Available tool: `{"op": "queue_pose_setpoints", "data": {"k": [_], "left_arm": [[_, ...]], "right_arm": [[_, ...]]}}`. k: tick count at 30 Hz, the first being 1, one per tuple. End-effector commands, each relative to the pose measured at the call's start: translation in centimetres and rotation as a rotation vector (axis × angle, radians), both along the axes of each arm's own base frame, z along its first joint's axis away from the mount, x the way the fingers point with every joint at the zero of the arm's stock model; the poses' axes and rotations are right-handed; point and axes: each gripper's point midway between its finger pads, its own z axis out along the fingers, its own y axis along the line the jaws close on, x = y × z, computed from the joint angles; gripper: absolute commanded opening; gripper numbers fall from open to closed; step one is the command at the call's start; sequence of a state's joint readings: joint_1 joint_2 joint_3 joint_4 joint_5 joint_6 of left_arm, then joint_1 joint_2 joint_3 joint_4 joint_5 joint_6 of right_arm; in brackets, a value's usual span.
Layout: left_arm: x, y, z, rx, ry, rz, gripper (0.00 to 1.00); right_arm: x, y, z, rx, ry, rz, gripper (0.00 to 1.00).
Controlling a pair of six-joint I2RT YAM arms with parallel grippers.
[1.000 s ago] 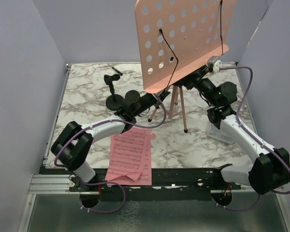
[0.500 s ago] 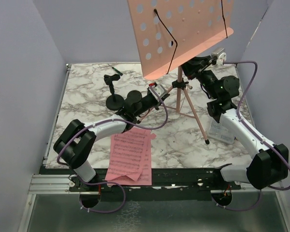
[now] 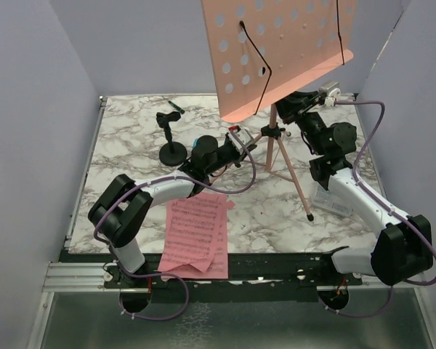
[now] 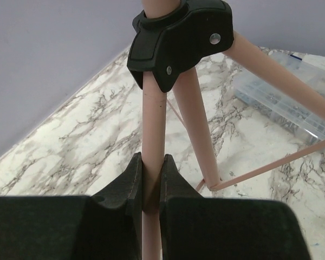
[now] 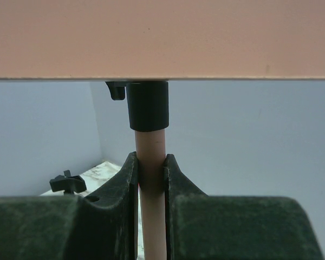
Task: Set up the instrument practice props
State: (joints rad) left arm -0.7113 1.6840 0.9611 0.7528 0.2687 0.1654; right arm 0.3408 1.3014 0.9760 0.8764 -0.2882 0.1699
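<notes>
The salmon-pink music stand, its hole-punched desk (image 3: 283, 51) raised high at the back, has its thin tripod legs (image 3: 294, 182) spread over the marble table. My left gripper (image 3: 241, 142) (image 4: 150, 173) is shut on one pink leg just below the black hub (image 4: 179, 32). My right gripper (image 3: 294, 105) (image 5: 150, 168) is shut on the stand's pole right under the desk, below a black collar (image 5: 148, 105). Pink sheet-music pages (image 3: 198, 233) lie stacked at the table's near edge, between the arms.
A small black stand with a round base (image 3: 171, 149) is at the back left, with a dark pen (image 3: 176, 107) behind it. A clear plastic box (image 3: 333, 200) (image 4: 281, 103) lies beside my right arm. Lilac walls close in three sides.
The stand has swung more upright, and one leg has spread out toward the front right. Both grippers kept their hold and moved with it; the left went down.
</notes>
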Motion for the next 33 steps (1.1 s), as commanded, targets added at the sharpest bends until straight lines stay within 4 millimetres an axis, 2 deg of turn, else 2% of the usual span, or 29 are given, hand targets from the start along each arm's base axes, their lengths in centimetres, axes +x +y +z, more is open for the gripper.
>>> {"op": "queue_pose_setpoints", "data": {"k": [1, 11, 21, 23, 28, 33], "left_arm": [[2.5, 0.9, -1.3, -0.013, 0.084, 0.081, 0.00], [3.7, 1.0, -2.1, -0.021, 0.085, 0.097, 0.00], [3.1, 1.1, -3.1, -0.002, 0.076, 0.067, 0.00], [3.0, 1.1, -3.3, 0.001, 0.074, 0.061, 0.00], [2.8, 1.0, -3.6, 0.008, 0.069, 0.049, 0.00], [2.9, 0.9, -3.8, 0.012, 0.068, 0.047, 0.00]], "right_arm": [[-8.1, -5.7, 12.0, 0.280, -0.411, -0.092, 0.01], [-9.3, -6.4, 8.5, 0.276, -0.358, -0.102, 0.01], [-10.4, -5.8, 5.1, 0.210, -0.287, -0.068, 0.03], [-10.3, -6.1, 4.6, 0.222, -0.270, -0.081, 0.06], [-9.6, -5.9, 3.8, 0.202, -0.217, -0.088, 0.32], [-8.3, -5.9, 2.7, 0.190, -0.142, -0.109, 0.51]]}}
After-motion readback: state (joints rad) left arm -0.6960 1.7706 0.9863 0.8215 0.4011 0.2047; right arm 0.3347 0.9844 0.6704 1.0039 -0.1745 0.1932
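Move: The right hand already grips the music stand's pole, with the desk lip about 8 cm above and 2 cm back, level sideways. The tripod hub lies roughly 12 cm below this hand, 3 cm back and 1 cm left. The left hand already pinches a tripod leg; from it the hub is some 7 cm right, 3 cm ahead and 10 cm up, and the black stand's base about 20 cm left, 3 cm ahead and 18 cm below. Right hand draws back about 7 cm and right 5, opening off the pole; left keeps pinching the leg. ##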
